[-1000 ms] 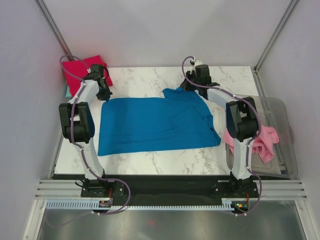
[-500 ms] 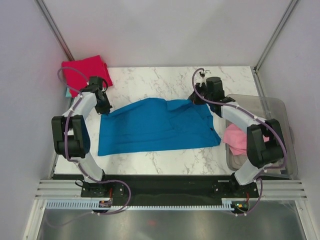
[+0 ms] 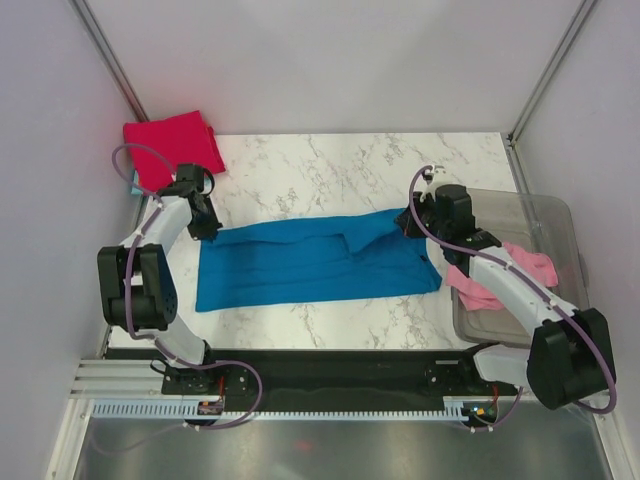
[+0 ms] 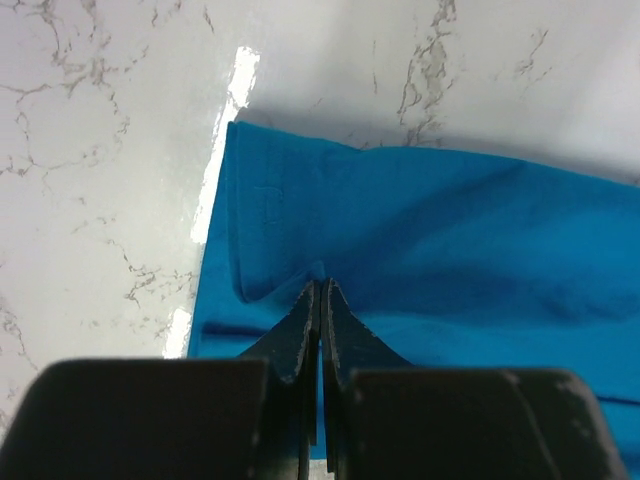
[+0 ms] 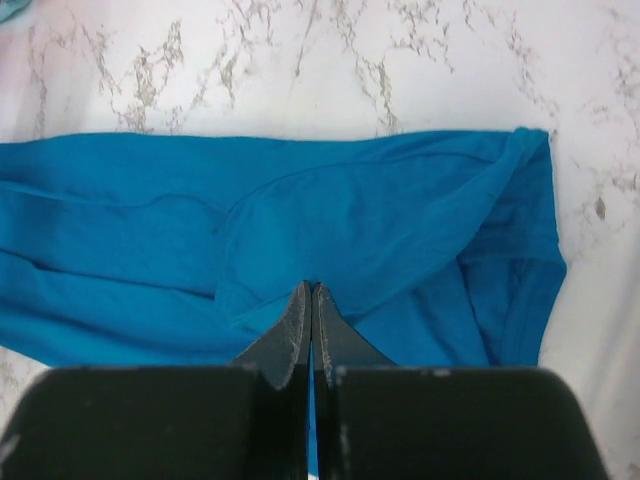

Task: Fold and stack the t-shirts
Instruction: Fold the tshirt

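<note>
The bright blue t-shirt (image 3: pixel 300 265) lies across the middle of the table, its far half doubled over toward me into a long band. My left gripper (image 3: pixel 207 232) is shut on the cloth at the shirt's far left corner; in the left wrist view the blue t-shirt (image 4: pixel 450 220) puckers at the closed tips of my left gripper (image 4: pixel 320 285). My right gripper (image 3: pixel 408 222) is shut on the far right edge, where the blue t-shirt (image 5: pixel 350 220) bunches at my right gripper (image 5: pixel 311 288). The crimson red t-shirt (image 3: pixel 172 140) sits folded at the back left. The pink t-shirt (image 3: pixel 535 266) hangs from the tub.
A clear plastic tub (image 3: pixel 545 215) stands at the table's right edge, beside the right arm. A sliver of pale teal cloth (image 3: pixel 133 183) shows under the red shirt at the left edge. Grey walls enclose the table on three sides.
Both grippers have drawn toward the near side, pulling the blue shirt's far edge over itself. The shirt now shows as a narrower band. The right arm has swung out over the tub.
</note>
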`<move>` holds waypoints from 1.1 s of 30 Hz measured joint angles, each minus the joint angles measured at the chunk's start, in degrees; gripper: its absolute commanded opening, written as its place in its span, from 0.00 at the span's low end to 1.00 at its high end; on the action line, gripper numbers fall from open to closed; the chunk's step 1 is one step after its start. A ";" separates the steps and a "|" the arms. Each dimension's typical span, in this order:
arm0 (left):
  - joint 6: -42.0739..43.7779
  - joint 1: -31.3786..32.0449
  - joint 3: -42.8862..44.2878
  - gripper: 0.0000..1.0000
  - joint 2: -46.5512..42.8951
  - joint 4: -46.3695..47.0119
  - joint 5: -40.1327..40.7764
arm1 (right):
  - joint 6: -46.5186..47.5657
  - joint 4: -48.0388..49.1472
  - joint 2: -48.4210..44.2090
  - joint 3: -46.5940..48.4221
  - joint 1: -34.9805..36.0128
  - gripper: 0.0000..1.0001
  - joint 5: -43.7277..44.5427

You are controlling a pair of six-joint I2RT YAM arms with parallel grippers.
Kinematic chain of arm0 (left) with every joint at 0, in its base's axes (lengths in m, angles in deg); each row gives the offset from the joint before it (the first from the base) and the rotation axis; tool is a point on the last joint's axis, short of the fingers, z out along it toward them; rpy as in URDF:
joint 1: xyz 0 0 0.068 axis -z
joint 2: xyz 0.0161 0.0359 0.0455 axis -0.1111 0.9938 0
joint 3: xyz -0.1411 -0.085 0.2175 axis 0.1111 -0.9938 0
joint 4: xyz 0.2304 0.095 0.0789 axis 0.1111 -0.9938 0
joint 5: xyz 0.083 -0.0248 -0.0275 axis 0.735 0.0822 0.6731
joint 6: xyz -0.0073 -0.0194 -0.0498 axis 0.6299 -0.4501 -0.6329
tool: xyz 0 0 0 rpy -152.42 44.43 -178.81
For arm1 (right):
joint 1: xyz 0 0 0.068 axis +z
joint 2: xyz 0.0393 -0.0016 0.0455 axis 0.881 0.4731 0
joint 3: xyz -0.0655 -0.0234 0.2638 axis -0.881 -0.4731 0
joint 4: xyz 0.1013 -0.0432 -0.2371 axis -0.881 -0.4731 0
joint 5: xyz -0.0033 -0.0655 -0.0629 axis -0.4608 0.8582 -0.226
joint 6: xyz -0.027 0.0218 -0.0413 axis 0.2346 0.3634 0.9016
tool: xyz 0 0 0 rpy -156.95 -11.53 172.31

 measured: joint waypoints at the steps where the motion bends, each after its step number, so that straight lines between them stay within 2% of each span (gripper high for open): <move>1: 0.17 0.00 -0.33 0.02 -0.07 0.00 0.22 | -0.24 -0.59 -1.01 -0.85 0.02 0.00 0.00; 17: 2.36 -0.07 -3.74 0.02 -3.91 0.13 4.33 | -3.06 -7.17 -16.13 -9.99 0.02 0.00 2.64; 19: 2.38 -0.07 -4.59 0.16 -4.33 0.15 4.48 | -3.98 -7.76 -17.73 -11.91 0.02 0.00 3.50; 20: 2.51 -0.07 -5.18 0.27 -4.61 0.11 4.50 | -4.59 -8.24 -18.29 -12.83 0.02 0.09 4.00; 21: 2.69 -0.07 -5.81 0.45 -5.07 0.09 4.55 | -5.44 -8.61 -18.78 -13.92 0.02 0.20 4.66; 23: 2.80 -0.07 -6.86 0.61 -6.27 -0.15 4.70 | -7.26 -9.35 -19.85 -16.33 0.02 0.43 5.79; 24: 2.75 -0.07 -7.08 0.69 -6.82 -0.20 4.81 | -8.26 -9.88 -20.41 -17.49 0.02 0.49 6.36; 26: 2.51 -0.07 -7.19 0.72 -8.26 -0.13 5.18 | -10.12 -10.99 -21.88 -19.45 0.02 0.60 7.58; 33: 2.51 0.11 -7.21 0.70 -12.74 1.11 5.53 | -14.56 -13.70 -29.05 -21.90 0.07 0.61 8.81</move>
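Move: Both hands hold the blue t-shirt's raised edge. The left hand's laying spot, on the folded shirt, is about 3 cm back, 2 cm left and 1 cm below; the shirt's near left corner lies 20 cm back, 4 cm left, and the red stack 27 cm ahead, 12 cm left. The right hand's spot is some 10 cm back, 5 cm right, 8 cm below, with the pink cloth about 12 cm back, 32 cm right. Right hand draws its corner 11 cm back and down, left eases 3 cm back, then both let go. ##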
